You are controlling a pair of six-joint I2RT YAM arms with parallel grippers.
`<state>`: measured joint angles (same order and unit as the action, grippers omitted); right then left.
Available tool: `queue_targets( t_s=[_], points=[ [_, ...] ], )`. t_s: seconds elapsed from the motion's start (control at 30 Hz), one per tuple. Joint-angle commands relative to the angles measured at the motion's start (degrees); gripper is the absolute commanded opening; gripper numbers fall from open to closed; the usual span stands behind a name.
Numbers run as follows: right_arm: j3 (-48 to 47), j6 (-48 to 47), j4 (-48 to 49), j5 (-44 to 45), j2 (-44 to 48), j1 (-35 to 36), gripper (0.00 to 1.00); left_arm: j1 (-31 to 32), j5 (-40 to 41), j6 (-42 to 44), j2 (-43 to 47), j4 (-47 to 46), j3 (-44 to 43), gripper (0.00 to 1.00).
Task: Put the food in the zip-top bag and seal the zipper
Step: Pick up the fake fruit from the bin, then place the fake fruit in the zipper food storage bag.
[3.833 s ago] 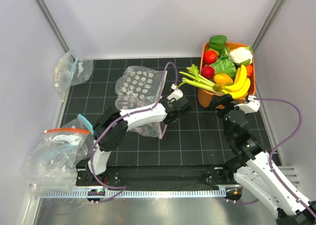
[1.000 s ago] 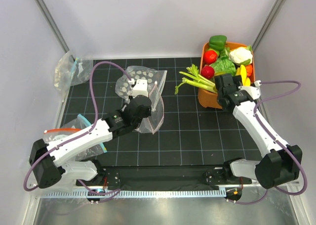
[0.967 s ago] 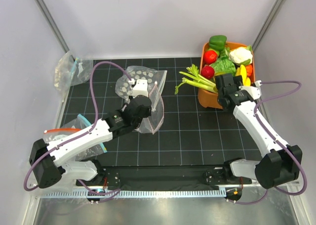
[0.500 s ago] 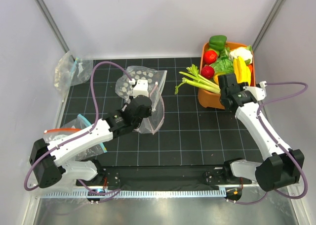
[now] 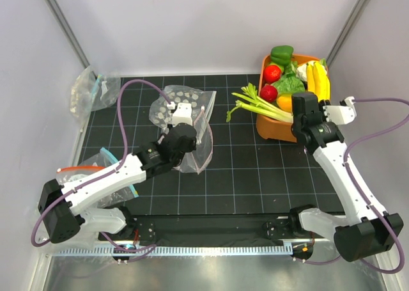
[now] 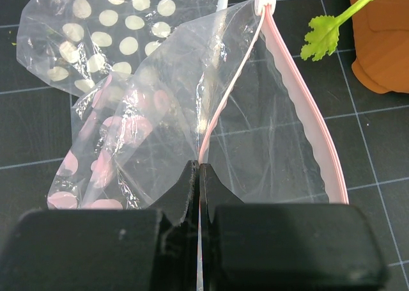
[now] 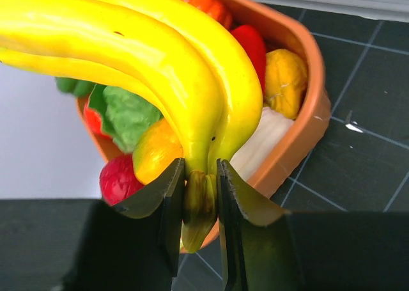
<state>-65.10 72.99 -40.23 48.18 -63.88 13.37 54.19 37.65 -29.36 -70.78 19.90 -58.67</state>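
Note:
My right gripper [image 7: 200,166] is shut on the brown stem of the yellow banana bunch [image 7: 160,54]. The bunch [image 5: 319,80] hangs lifted over the right side of the orange bin [image 5: 271,128], by the gripper [image 5: 312,94]. A small red fruit [image 5: 269,93] and green lettuce [image 5: 291,84] lie in the bin. The dotted zip-top bag [image 5: 182,105] lies mid-table. My left gripper [image 6: 199,166] is shut on one lip of its pale pink zipper [image 6: 307,125], and the mouth gapes open to the right. From above, that gripper [image 5: 186,117] sits over the bag.
Celery stalks [image 5: 252,102] stick out over the bin's left rim. A green pepper [image 5: 281,53], a tomato and other toy produce fill the bin. Plain clear bags lie at the far left [image 5: 92,93] and near left [image 5: 70,195].
The right gripper closed on the banana stem and raised the bunch out of the bin, swinging it up and right. The left arm rose, lifting the bag by its zipper.

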Motion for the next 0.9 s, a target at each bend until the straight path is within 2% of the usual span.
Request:
queue_targets(
  t_s=[0.0,0.2,0.5,0.67,0.8,0.87],
  points=[
    [0.1,-18.0,12.1,-6.9,3.2,0.0,0.01,-0.1,0.5,0.6,0.0,-1.8,-1.6,0.00],
    [3.4,-27.6,16.0,-17.1,6.9,-0.1,0.01,-0.1,2.1,0.9,-0.4,-1.0,-2.0,0.00],
    [11.6,-42.9,23.9,-41.7,16.9,0.0,0.01,-1.1,3.2,0.5,-1.8,-0.5,-2.5,0.00],
    [14.9,-45.9,27.7,-53.9,21.0,0.0,0.01,-2.6,0.4,-0.3,-1.6,-0.4,-2.2,0.00],
    [16.2,-45.6,33.1,-67.5,20.4,0.1,0.01,-2.6,-2.3,-1.2,-1.0,-0.1,-2.4,0.00],
    [16.7,-45.5,35.4,-70.8,19.7,0.6,0.01,-2.6,-3.5,-1.6,-0.5,-0.1,-2.3,0.00]
  ],
)
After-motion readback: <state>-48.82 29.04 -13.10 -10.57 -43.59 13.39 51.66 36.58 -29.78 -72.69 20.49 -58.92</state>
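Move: The mouth of the pink-rimmed zip-top bag lies about 33 cm to the right hand's left, 7 cm back and 9 cm lower; the bananas are already in this hand. The bin's middle is some 6 cm ahead, 5 cm left and 18 cm below, its celery 16 cm left, 5 cm ahead and 15 cm below. From the left hand, still pinching the rim, that mouth is about 5 cm right, 2 cm ahead and 4 cm below. The right hand keeps its stem grip, carrying the bananas about 15 cm left towards the bag, turning some 70° counter-clockwise. ##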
